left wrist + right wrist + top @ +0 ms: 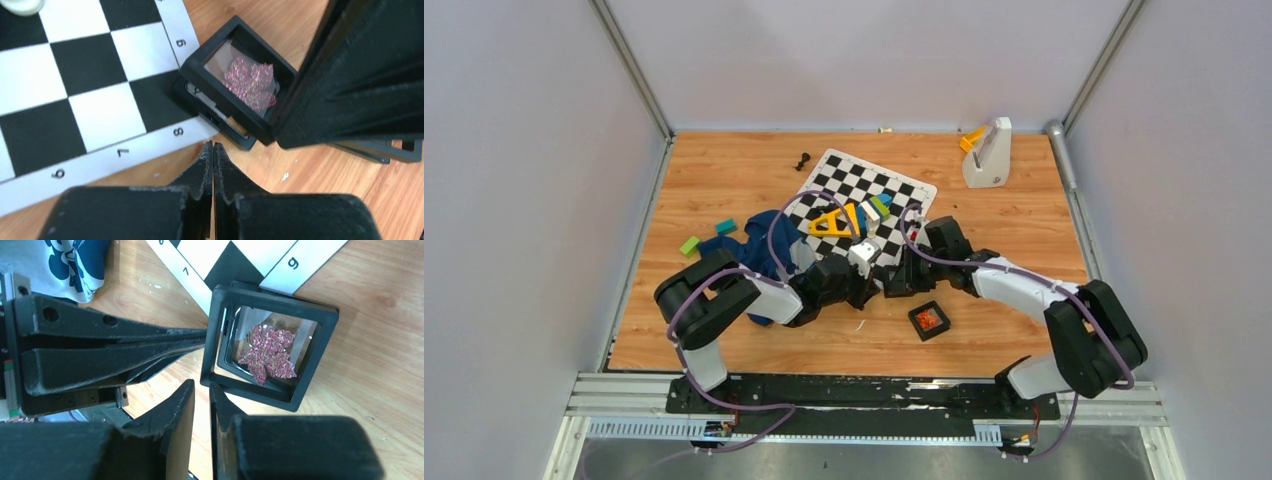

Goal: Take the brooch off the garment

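The brooch [266,352], a glittery pink-red leaf [250,84], lies inside a small open black frame box [220,340] on the wood at the checkered mat's near corner. The garment [759,250], dark navy with a light printed patch [75,260], lies crumpled left of the grippers, apart from the box. My left gripper [213,143] is shut on nothing, its tips just in front of the box; in the right wrist view its fingers [115,350] reach the box's left side. My right gripper [202,384] is closed on the corner of the box's raised upper frame.
A second small black box [929,320] with something orange-red inside sits on the wood to the right. The checkered mat [904,190] carries yellow and other coloured blocks [839,222]. Green and teal blocks [704,237] lie left; a white stand [987,155] is at the back right.
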You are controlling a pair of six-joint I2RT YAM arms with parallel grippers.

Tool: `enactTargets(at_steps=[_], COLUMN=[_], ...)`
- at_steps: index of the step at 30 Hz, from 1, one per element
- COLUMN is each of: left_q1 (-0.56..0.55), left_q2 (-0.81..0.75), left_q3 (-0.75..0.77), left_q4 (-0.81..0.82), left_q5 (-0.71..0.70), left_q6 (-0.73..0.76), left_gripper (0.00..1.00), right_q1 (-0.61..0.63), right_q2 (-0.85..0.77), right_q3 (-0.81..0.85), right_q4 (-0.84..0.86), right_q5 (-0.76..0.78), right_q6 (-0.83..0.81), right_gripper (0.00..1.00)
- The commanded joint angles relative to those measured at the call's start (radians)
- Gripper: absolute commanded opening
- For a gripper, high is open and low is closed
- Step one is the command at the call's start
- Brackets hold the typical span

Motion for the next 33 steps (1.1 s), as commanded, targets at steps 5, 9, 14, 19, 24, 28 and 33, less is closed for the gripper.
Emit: enactTargets(at_steps=[5, 9, 14, 19, 24, 28, 33], left_q1=[0.005, 0.005, 0.008, 0.052, 0.166, 0.292, 0.42], left_q2=[-0.211, -0.342, -0.524, -0.734, -0.944, -1.013, -1.045], left_q3=[-0.108, -0.137, -0.153, -0.125, -0.068, -0.009, -0.044], left_q4=[-0.112, -0.204, -0.337, -0.568, -0.764, -0.859, -0.797], left_q5=[-0.055, -0.084, -0.142, -0.252, -0.334, -0.441, -0.572], left_q6=[-0.008, -0.002, 0.012, 0.013, 0.058, 0.114, 0.147], left_gripper=[0.0, 0.0, 0.0, 0.02, 0.32, 0.65, 1.0], right_q1=[0.065, 0.09, 0.09, 0.086, -0.008, -0.204, -0.248], right_q2=[0.107, 0.136, 0.064, -0.124, -0.27, -0.356, -0.542], right_q3=[0.114, 0.149, 0.178, 0.168, 0.158, 0.123, -0.054], right_q4=[-0.055, -0.085, -0.121, -0.132, -0.134, -0.113, 0.122], right_q5=[0.133, 0.19, 0.217, 0.302, 0.397, 0.379, 0.556], right_q6=[-0.027, -0.032, -0.045, -0.09, -0.104, -0.066, -0.186], right_gripper=[0.19, 0.19, 0.21, 0.39, 0.51, 0.57, 0.67])
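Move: The open-lidded box with the pink brooch, at the chessboard's near corner, lies roughly 2 cm ahead of the left fingertips, 4 cm to their right and 1 cm lower. From the right hand it is about 3 cm ahead, 1 cm right and 3 cm below. The red brooch's box sits some 5 cm back and 8 cm right of the right hand. The garment lies about 7 cm ahead of the left hand and 19 cm to its left. Lower the right fingers another 2 cm at the lid of the pink brooch's box, easing slightly forward and rolling left side down. Meanwhile draw the shut left gripper off the box leftwards, then up, ending some 24 cm left over the garment, turned counter-clockwise and opened wide. Then lift the right hand off, up and right with some forward, tipping its fingers up and opening them further. ##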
